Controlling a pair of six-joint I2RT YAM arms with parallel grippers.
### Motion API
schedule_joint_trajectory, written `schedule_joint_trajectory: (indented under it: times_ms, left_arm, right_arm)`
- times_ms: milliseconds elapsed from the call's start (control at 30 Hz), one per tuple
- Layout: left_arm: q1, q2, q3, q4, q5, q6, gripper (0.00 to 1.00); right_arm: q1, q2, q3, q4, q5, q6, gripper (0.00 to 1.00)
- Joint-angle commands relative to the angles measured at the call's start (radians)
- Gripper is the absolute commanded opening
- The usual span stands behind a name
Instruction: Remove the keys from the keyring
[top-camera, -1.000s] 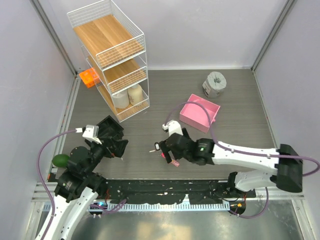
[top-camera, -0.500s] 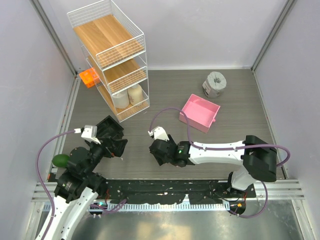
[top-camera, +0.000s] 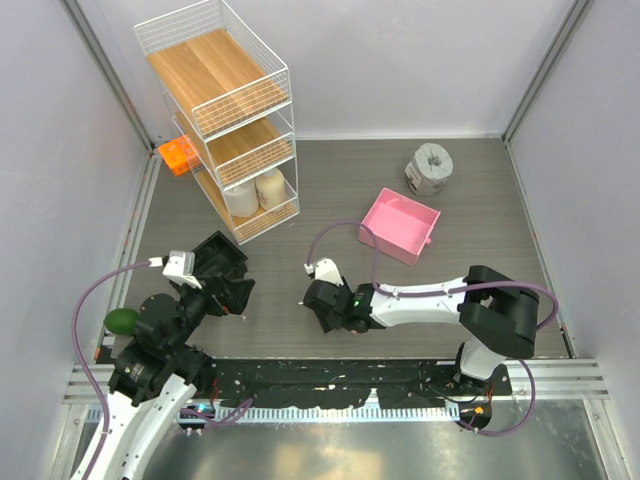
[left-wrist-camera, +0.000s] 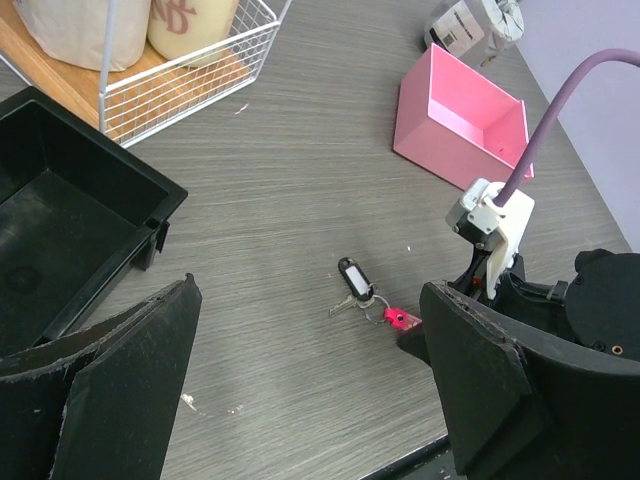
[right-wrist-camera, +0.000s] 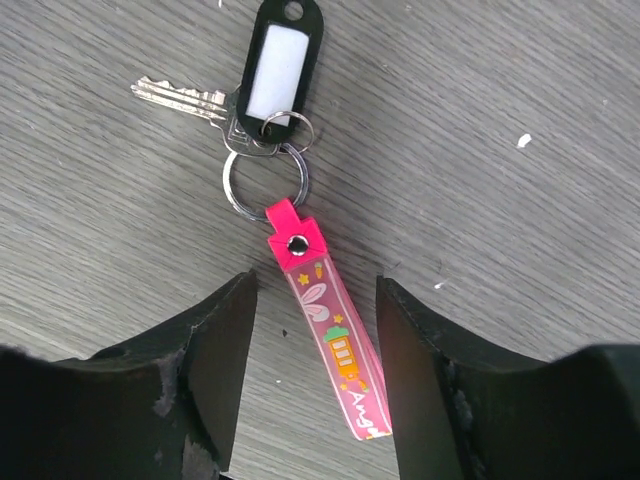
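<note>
The keyring (right-wrist-camera: 335, 340), a pink-red strip with small cartoon markings, lies flat on the table with a metal split ring at its top end. The keys (right-wrist-camera: 190, 100), one silver key beside a black tag with a white label (right-wrist-camera: 278, 70), hang on that ring. My right gripper (right-wrist-camera: 315, 288) is down over the strip with one finger on each side and a gap on both sides, so it is open. In the top view the right gripper (top-camera: 325, 305) hides them. My left gripper (left-wrist-camera: 305, 300) hovers wide open, with the keys (left-wrist-camera: 352, 277) and keyring (left-wrist-camera: 398, 318) on the table beyond it.
A square pink tray (top-camera: 395, 248) sits behind the right arm, with a grey roll (top-camera: 430, 168) further back. A white wire rack (top-camera: 230, 120) with wooden shelves stands at the back left. A black bin (left-wrist-camera: 60, 220) lies close to the left gripper.
My right arm has swung left and come down over the keyring, and its jaws have narrowed around the pink strip. The left arm has not moved.
</note>
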Motion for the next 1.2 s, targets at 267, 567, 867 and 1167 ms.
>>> schedule_joint_trajectory:
  times_ms: [267,567,867,1167]
  left_arm:
    - [-0.001,0.047,-0.022,0.039,0.058,-0.011,0.99]
    - [-0.001,0.299,-0.019,0.225,0.352,-0.009,0.99]
    - [-0.018,0.331,-0.115,0.670,0.536,-0.002,0.99]
    - [-0.163,0.409,-0.229,1.177,0.475,0.067,0.96]
  right_arm:
    - [-0.006,-0.115,-0.068,0.040,-0.028,0.019,0.07]
    - [-0.004,-0.379,-0.055,-0.033,-0.024,-0.144,0.05]
    - [-0.015,-0.585,0.095,-0.190,-0.103,-0.196,0.05]
    - [-0.052,-0.654,0.280,-0.275,-0.237,-0.224,0.06]
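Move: The right hand is low over the table with fingers part open, astride the pink strap, whose middle lies right under it by about 1 cm. The split ring is about 4 cm ahead and 5 cm left of this hand, the black fob 7 ahead and 6 left, and the key 4 ahead and 8 left; the pink box stands some 22 cm ahead and 14 right. From the high left hand the strap is about 20 cm to the right, nearly level in reach and 19 cm down. The right fingers shut on the pink strap and the hand then carries it some 24 cm straight up off the table, rolling about 30 degrees so the fingertips swing up from steeply down towards the left hand. Once that grip is made, the left hand, empty and wide open, travels about 11 cm right towards the rising keyring, dipping some 4 cm before climbing to slightly above its starting height, and turns clockwise about 30 degrees until its fingers point more across at the ring and fob. ##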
